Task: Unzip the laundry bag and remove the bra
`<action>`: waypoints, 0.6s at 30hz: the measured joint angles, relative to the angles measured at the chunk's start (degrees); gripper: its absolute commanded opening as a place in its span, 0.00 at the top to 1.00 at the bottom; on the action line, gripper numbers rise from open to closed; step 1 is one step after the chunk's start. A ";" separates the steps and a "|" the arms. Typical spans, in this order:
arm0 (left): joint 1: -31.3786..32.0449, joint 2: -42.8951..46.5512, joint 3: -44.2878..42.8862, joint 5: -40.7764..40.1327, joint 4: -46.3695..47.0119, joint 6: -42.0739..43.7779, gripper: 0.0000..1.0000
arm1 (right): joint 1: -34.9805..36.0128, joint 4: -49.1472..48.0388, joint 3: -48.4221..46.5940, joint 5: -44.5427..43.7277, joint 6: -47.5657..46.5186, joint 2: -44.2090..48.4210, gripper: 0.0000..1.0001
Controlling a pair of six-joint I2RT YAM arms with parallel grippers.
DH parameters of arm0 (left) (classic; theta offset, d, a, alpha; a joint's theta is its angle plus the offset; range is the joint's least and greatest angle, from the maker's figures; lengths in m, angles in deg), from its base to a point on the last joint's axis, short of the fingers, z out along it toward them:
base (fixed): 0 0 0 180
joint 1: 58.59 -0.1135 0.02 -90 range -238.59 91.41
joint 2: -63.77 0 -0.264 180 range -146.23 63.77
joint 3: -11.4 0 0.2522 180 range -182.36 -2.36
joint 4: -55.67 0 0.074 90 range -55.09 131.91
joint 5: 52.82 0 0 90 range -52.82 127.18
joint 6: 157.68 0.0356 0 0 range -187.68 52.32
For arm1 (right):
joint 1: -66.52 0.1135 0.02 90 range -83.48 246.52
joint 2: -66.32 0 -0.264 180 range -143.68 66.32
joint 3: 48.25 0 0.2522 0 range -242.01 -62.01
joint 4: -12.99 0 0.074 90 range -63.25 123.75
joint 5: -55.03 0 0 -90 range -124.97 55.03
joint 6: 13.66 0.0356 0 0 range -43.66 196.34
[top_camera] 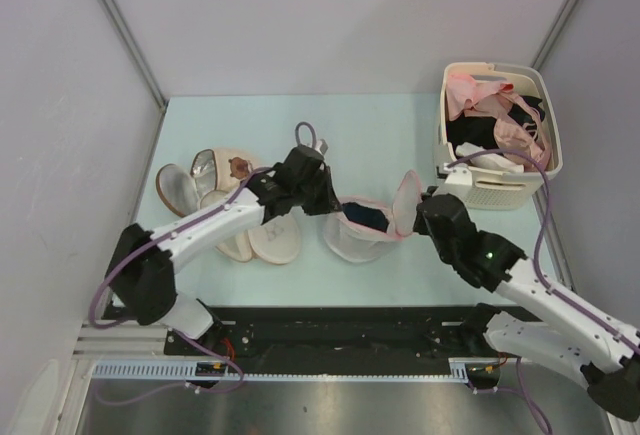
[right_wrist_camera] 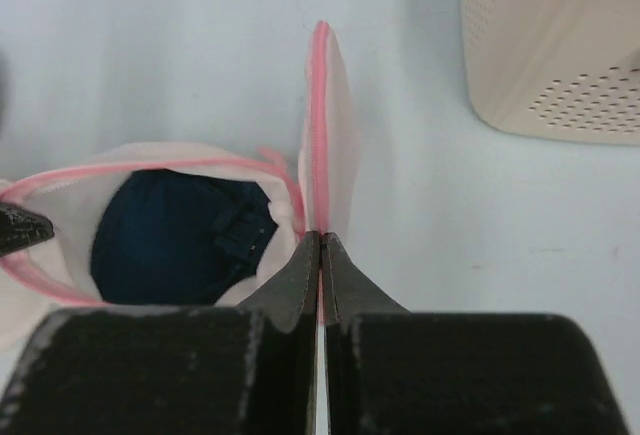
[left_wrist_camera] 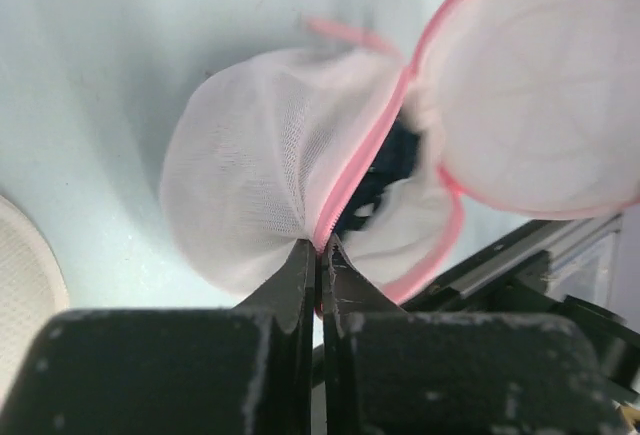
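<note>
The white mesh laundry bag point(top_camera: 352, 237) with pink zip rim lies open at the table's middle, its lid point(top_camera: 407, 203) standing upright. The dark navy bra point(right_wrist_camera: 175, 240) sits inside the lower half, also visible from above point(top_camera: 368, 218). My left gripper point(left_wrist_camera: 322, 247) is shut on the pink rim of the bag's lower half point(left_wrist_camera: 255, 170) at its left side. My right gripper point(right_wrist_camera: 321, 238) is shut on the pink rim of the raised lid point(right_wrist_camera: 322, 135), holding it up on edge.
A cream slotted basket point(top_camera: 505, 187) with pink and black garments stands at the back right, close to the right arm. Several pale bra cups point(top_camera: 275, 240) lie on the table to the left, under the left arm. Grey walls enclose the table.
</note>
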 measured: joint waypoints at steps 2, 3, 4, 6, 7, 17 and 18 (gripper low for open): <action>0.00 3.48 -0.59 -1.11 -0.70 0.85 1.00 | -0.57 0.85 0.35 1.60 1.75 3.82 1.00; 0.00 5.05 -1.18 -1.36 -0.92 1.33 1.00 | -0.59 1.42 0.37 2.19 2.75 5.44 1.00; 0.00 6.36 -1.90 -1.31 -0.90 1.79 1.00 | -0.59 1.97 0.37 2.60 3.85 6.78 1.00; 0.00 8.50 -2.58 -0.83 -0.17 2.71 1.00 | -0.50 3.45 0.76 3.13 5.88 9.09 1.00; 0.00 9.33 -2.54 -0.15 -0.11 3.04 1.00 | -0.15 4.07 1.46 3.19 7.23 10.23 0.96; 0.00 8.09 10.16 8.46 4.07 3.52 1.00 | 7.78 16.35 7.89 0.42 17.40 15.96 0.39; 0.00 7.98 10.62 8.66 3.80 3.54 1.00 | 8.59 16.24 7.37 0.07 17.46 15.72 0.41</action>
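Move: The dark bra lies in the open laundry bag, some 6 cm to the right of the left hand, about level fore and aft and 5 cm lower. The pale slipper pad is roughly 14 cm left of that hand and 5 cm nearer the base. From the right hand the bra is about 12 cm left, 1 cm back and 9 cm down; the upright bag lid's middle is 3 cm left and 1 cm ahead, and the laundry basket 16 cm right and 13 cm farther out. Still pinching the lid's rim, the right hand lifts about 2 cm, then pulls back some 7 cm and sinks, opening its fingers past halfway and letting the lid go. The left fingers keep their hold on the bag's rim, jerk it up about 8 cm, then bring it down again and back roughly 5 cm towards the base. ##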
